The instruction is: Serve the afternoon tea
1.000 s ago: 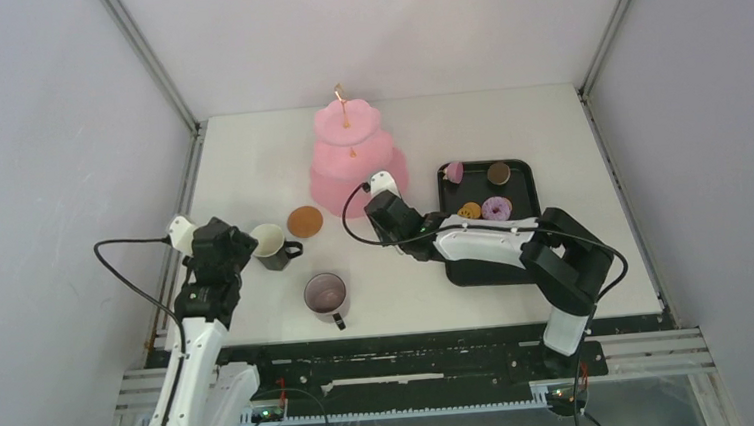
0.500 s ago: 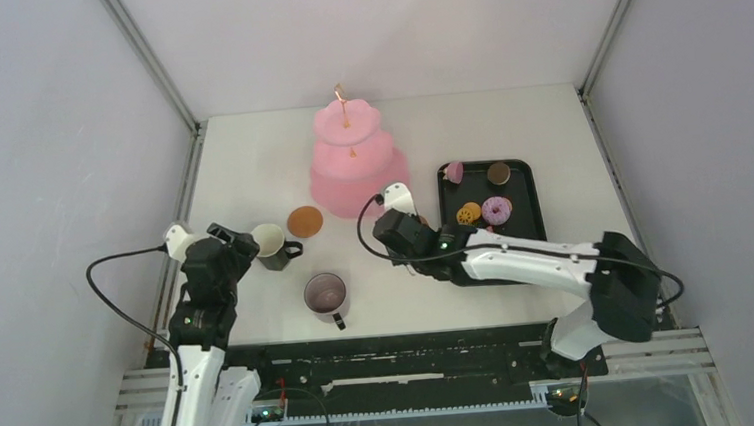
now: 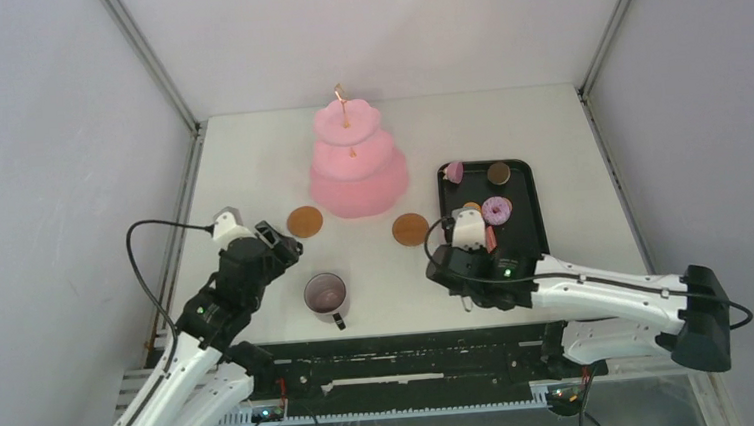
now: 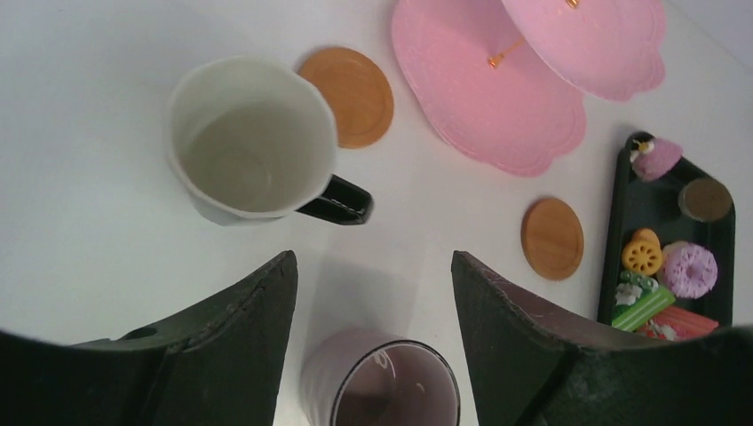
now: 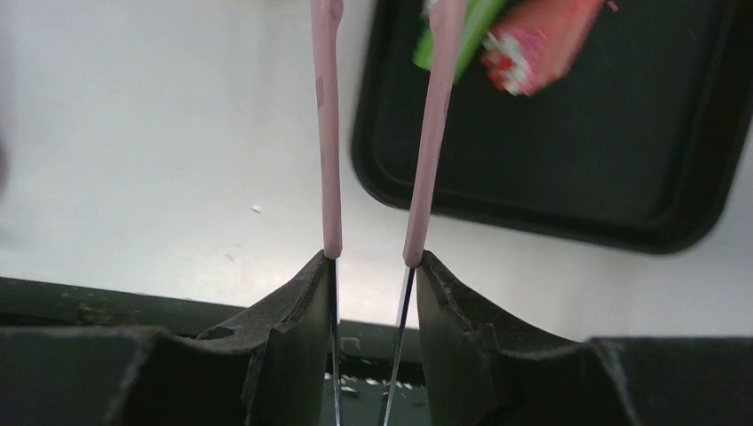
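Note:
The pink three-tier cake stand (image 3: 355,164) stands at the back of the table, also in the left wrist view (image 4: 497,98). Two brown coasters (image 3: 304,220) (image 3: 410,229) lie in front of it. A dark mug with a white inside (image 4: 249,142) stands upright near the left coaster (image 4: 351,84). My open left gripper (image 3: 275,248) (image 4: 373,266) hovers over it and hides it from above. A second mug (image 3: 326,295) (image 4: 382,390) stands nearer. Toy pastries (image 3: 496,209) sit on the black tray. My right gripper (image 3: 468,252) (image 5: 373,257) is shut on the thin tongs (image 5: 328,133).
The black tray (image 3: 521,253) (image 5: 568,160) lies right of the stand, with a red and green pastry (image 5: 533,35) close to the tongs' far ends, whose tips are out of frame. The table's near edge and black rail (image 5: 133,306) lie just in front of the right gripper.
My right arm drew back from the cake stand toward the near edge, uncovering the second coaster. My left gripper swung right, over the white-lined mug.

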`<state>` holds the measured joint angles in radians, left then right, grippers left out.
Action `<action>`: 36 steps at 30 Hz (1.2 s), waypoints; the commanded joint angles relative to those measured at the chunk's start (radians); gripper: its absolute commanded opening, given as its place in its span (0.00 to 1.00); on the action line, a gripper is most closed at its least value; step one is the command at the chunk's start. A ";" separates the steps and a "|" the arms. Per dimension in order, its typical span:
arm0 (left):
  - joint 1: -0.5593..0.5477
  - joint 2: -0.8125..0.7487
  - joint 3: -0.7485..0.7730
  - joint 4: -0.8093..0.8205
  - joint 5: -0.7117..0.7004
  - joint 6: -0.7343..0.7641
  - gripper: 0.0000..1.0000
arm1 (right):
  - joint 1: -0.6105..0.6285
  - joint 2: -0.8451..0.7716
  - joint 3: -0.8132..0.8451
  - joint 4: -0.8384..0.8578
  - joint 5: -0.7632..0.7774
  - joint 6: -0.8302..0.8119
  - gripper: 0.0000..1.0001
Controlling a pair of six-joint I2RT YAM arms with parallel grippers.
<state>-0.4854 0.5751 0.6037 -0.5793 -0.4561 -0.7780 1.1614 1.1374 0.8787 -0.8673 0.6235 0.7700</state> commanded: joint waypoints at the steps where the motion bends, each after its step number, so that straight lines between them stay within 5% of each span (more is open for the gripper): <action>1: -0.097 0.041 0.088 0.032 -0.075 0.015 0.69 | 0.015 -0.098 -0.043 -0.205 0.041 0.208 0.45; 18: -0.292 0.101 0.105 0.115 -0.113 -0.005 0.69 | -0.008 -0.095 -0.087 -0.293 -0.004 0.404 0.47; 36: -0.334 0.124 0.083 0.184 -0.114 -0.023 0.70 | -0.277 -0.006 -0.116 -0.017 -0.122 0.146 0.47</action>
<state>-0.8089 0.6956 0.6533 -0.4423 -0.5480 -0.7868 0.9237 1.1152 0.7578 -0.9787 0.5217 0.9989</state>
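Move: The right hand, holding the pink tongs, has the strawberry cake roughly 12 cm ahead, 6 cm to its right and 10 cm below; the green cake lies 13 cm ahead and 1 cm right, the donut 19 cm ahead and 9 cm right. From the empty left hand, the mauve mug is about 8 cm back, 7 cm right and 12 cm below; the white mug sits 5 cm ahead and 5 cm left, the left coaster 12 cm ahead and 2 cm right. Keeping its grip on the tongs, the right hand first swings right and back, about 7 cm and 4 cm, then eases forward 3 cm as it sinks towards the strawberry cake; it turns some 20 degrees clockwise and tips down slightly throughout. The open left hand crosses about 8 cm right, away from the white mug to ahead of the mauve mug, slowing, rising slightly and yawing clockwise. ##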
